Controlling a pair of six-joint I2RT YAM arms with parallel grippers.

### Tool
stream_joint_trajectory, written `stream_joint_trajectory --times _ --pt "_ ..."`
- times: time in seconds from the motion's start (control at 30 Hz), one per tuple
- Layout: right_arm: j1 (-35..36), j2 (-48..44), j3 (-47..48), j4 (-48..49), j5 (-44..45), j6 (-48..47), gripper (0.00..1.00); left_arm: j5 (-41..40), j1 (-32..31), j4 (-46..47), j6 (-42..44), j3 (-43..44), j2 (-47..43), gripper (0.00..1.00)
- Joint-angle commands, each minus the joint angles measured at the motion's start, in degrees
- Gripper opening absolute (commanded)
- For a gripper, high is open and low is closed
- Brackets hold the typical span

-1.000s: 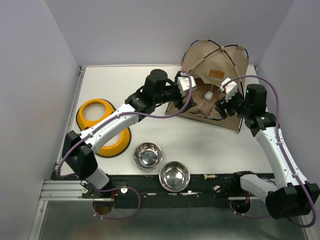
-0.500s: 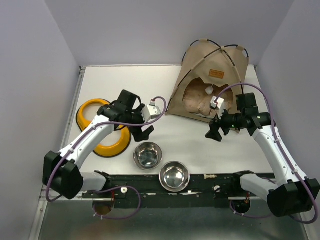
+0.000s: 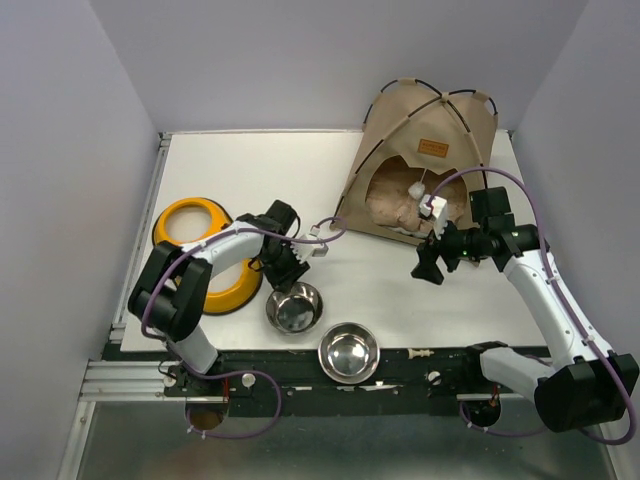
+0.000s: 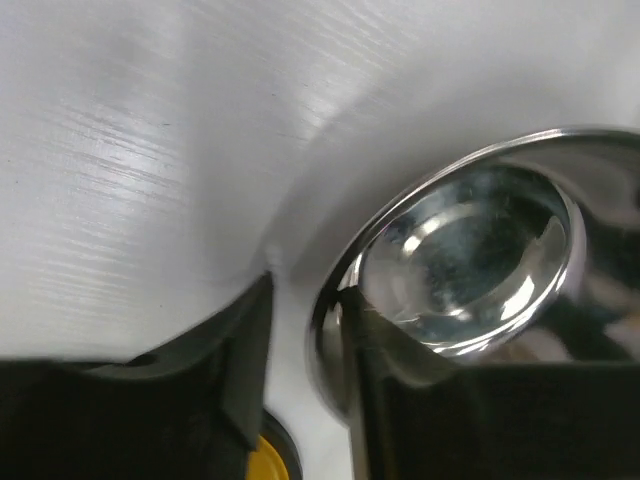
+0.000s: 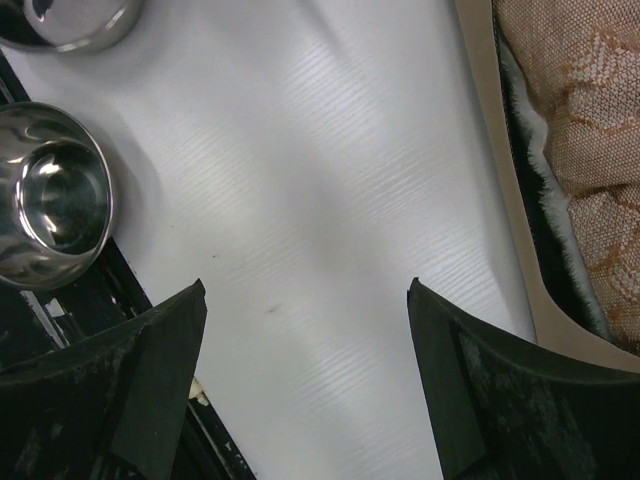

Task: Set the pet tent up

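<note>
The pet tent (image 3: 425,130) stands upright at the back right, tan with black crossing poles and a brown label (image 3: 432,146). A white pompom (image 3: 413,188) hangs in its doorway over a cream cushion (image 3: 392,205). My right gripper (image 3: 428,268) hangs open above bare table in front of the doorway. In the right wrist view my right gripper (image 5: 306,290) holds nothing, and the tent's tan edge (image 5: 500,180) lies to the right. My left gripper (image 4: 305,300) is far from the tent. It straddles the rim of a steel bowl (image 4: 470,250), with a gap showing.
Two steel bowls (image 3: 295,308) (image 3: 348,352) sit near the front edge. A yellow bowl stand (image 3: 190,225) lies at the left under my left arm. The purple walls close in behind the tent and on both sides.
Both grippers have left the tent's doorway. The left arm swung back to the nearer steel bowl and its jaws narrowed over the rim. The right arm drew back and opened wider.
</note>
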Motion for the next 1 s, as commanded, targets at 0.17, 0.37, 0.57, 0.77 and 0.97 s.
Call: stream_joint_trajectory --times 0.17,0.37,0.57,0.77,0.97 --pt "0.32 1.18 2.9 2.58 3.65 1.68 0.89 2.89 4.02 -6.5 -5.13 5.09 -1.89 0.0" --pt "0.32 1.35 3.16 5.3 2.25 4.58 0.89 2.9 18.24 -15.38 -4.96 17.46 -7.96 0.0" --pt "0.32 2.14 2.99 6.45 0.41 6.25 0.89 -5.89 39.07 -18.64 0.4 32.23 1.16 0.0" --pt "0.32 1.88 1.76 6.88 -0.38 6.78 0.89 -13.45 48.41 -16.89 4.45 41.48 13.12 0.0" --pt "0.33 1.53 0.62 6.36 -0.65 6.7 0.89 -14.16 49.91 -16.36 4.98 46.23 21.47 0.02"
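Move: Just behind the left fingers lies the bowl to be gripped, its middle about 6 cm back, 2 cm right and 3 cm below the hand, whose fingers are at the far rim. The yellow stand's empty far ring is some 15 cm ahead and 24 cm left, about 4 cm lower; the other bowl sits some 16 cm back and 15 cm right. From the right hand, the first bowl lies roughly 12 cm back, 30 cm left and 14 cm below. Closing fully on the bowl's rim after a slight dip, the left fingers pinch it and lift it some 16 cm while swinging left and forward across the yellow stand, turning about 50 degrees counter-clockwise. Over the far ring the hand slows and sinks some 8 cm, keeping its pinch. The empty right hand, still open, eases a little forward. ##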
